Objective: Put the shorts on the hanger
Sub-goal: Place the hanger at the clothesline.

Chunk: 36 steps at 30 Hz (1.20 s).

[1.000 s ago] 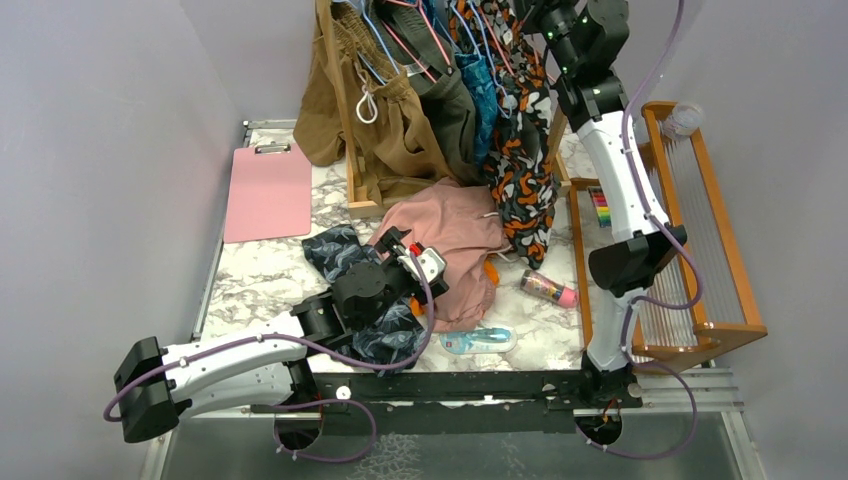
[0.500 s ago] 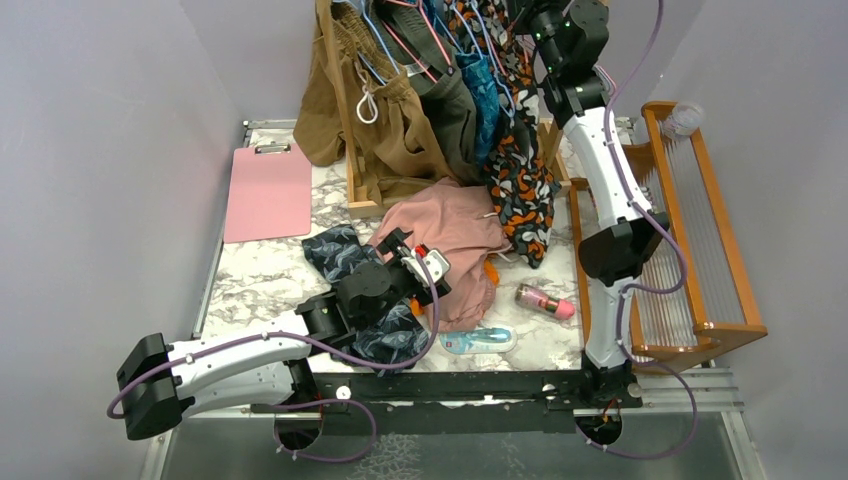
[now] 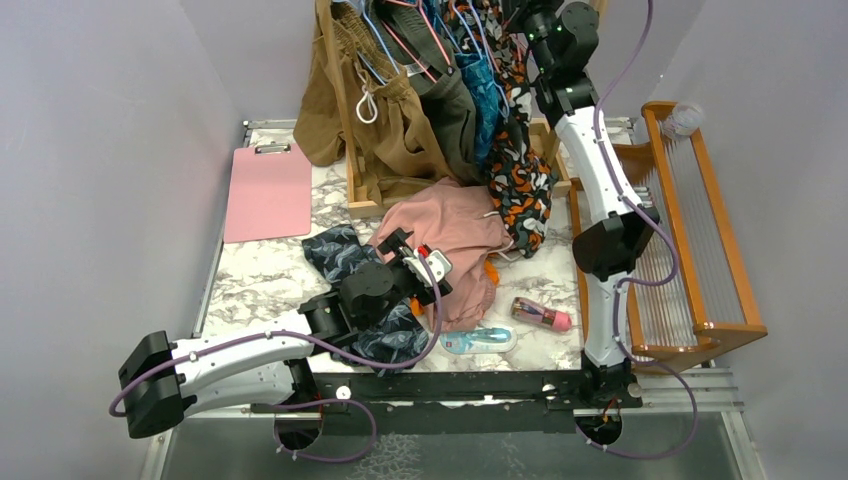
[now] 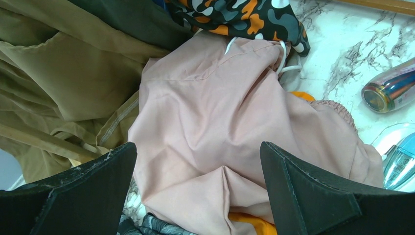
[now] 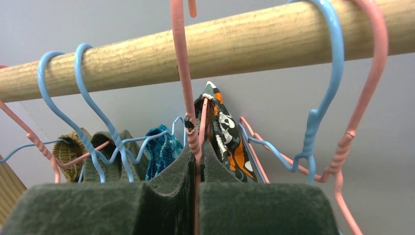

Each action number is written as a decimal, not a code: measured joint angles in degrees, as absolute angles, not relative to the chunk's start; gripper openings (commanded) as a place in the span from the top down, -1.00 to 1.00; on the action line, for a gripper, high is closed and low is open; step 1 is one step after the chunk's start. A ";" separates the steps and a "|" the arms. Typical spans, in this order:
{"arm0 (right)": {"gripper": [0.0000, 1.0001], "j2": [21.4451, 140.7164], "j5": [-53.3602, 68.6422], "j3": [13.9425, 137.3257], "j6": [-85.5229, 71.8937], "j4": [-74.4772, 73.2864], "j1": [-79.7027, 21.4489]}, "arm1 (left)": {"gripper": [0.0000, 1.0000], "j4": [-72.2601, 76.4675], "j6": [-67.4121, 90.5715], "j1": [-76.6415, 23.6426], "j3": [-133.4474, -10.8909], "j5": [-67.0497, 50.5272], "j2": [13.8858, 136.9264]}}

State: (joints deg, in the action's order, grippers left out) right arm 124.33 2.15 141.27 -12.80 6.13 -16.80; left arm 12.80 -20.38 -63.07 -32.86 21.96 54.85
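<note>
High at the back, my right gripper (image 3: 518, 14) is shut on the twisted neck of the pink wire hanger (image 5: 182, 73), just below the wooden rod (image 5: 235, 44). In the right wrist view the fingers (image 5: 169, 171) pinch the wire, and the hook rises in front of the rod. The camouflage shorts (image 3: 520, 175) hang from that hanger; their waistband (image 5: 222, 127) bunches just behind the fingers. My left gripper (image 3: 421, 263) stands wide open low over the dusty-pink shorts (image 4: 220, 112), nothing between its fingers (image 4: 313, 191). A corner of the camouflage shorts (image 4: 244, 17) lies beyond.
Light-blue hangers (image 5: 83, 107) and other garments crowd the rod, with a brown one (image 3: 390, 130) on the left. On the marble table lie navy leaf-print shorts (image 3: 340, 255), a pink clipboard (image 3: 268, 190), a pink bottle (image 3: 540, 314) and a clear pack with a blue item inside. A wooden rack (image 3: 700, 230) stands right.
My right arm has swung left along the rod with the hanger, and the camouflage shorts have drawn left and up. The pink bottle has rolled slightly toward the front. The left arm has barely moved.
</note>
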 measured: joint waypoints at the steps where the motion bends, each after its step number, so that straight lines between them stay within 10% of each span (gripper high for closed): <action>1: 0.98 124.55 2.15 141.27 -12.71 6.31 -16.82 | -0.98 12.80 -20.40 -63.07 -32.86 21.98 55.00; 13: 0.45 125.10 1.89 140.81 -11.97 6.81 -16.86 | -0.98 12.80 -20.45 -63.07 -32.86 22.09 55.31; 36: 0.12 106.26 0.10 117.10 -5.61 -0.34 -16.78 | -0.98 12.75 -18.92 -63.07 -32.86 21.41 51.51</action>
State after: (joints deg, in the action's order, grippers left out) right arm 106.26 0.10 117.10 -5.61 -0.34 -16.78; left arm 12.75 -18.92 -63.07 -32.86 21.41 51.51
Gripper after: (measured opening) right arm 0.428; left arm 0.989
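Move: The right hand already grips the pink hanger, camo shorts on it, just under the hook; the clothesline rod lies about 7 cm above that hand and some 2 cm ahead. Along the rod, some 3 cm ahead and 2 cm up, the nearest blue hanger is about 7 cm to the hand's left, another blue one 8 cm to its right. From the left hand that spot on the rod lies roughly 40 cm ahead, 14 cm right and 37 cm up. Downwards and barely 1 cm forward, the right hand first eases the gripped pink hanger onto the rod, then its fingers open to somewhat under half and let go of the stem as it sinks on. It then draws back about 6 cm and slightly right, away from the rod, fingers tipping down some 10 degrees, ending over 4 cm lower. Late on, the open left hand rises about 2 cm. ##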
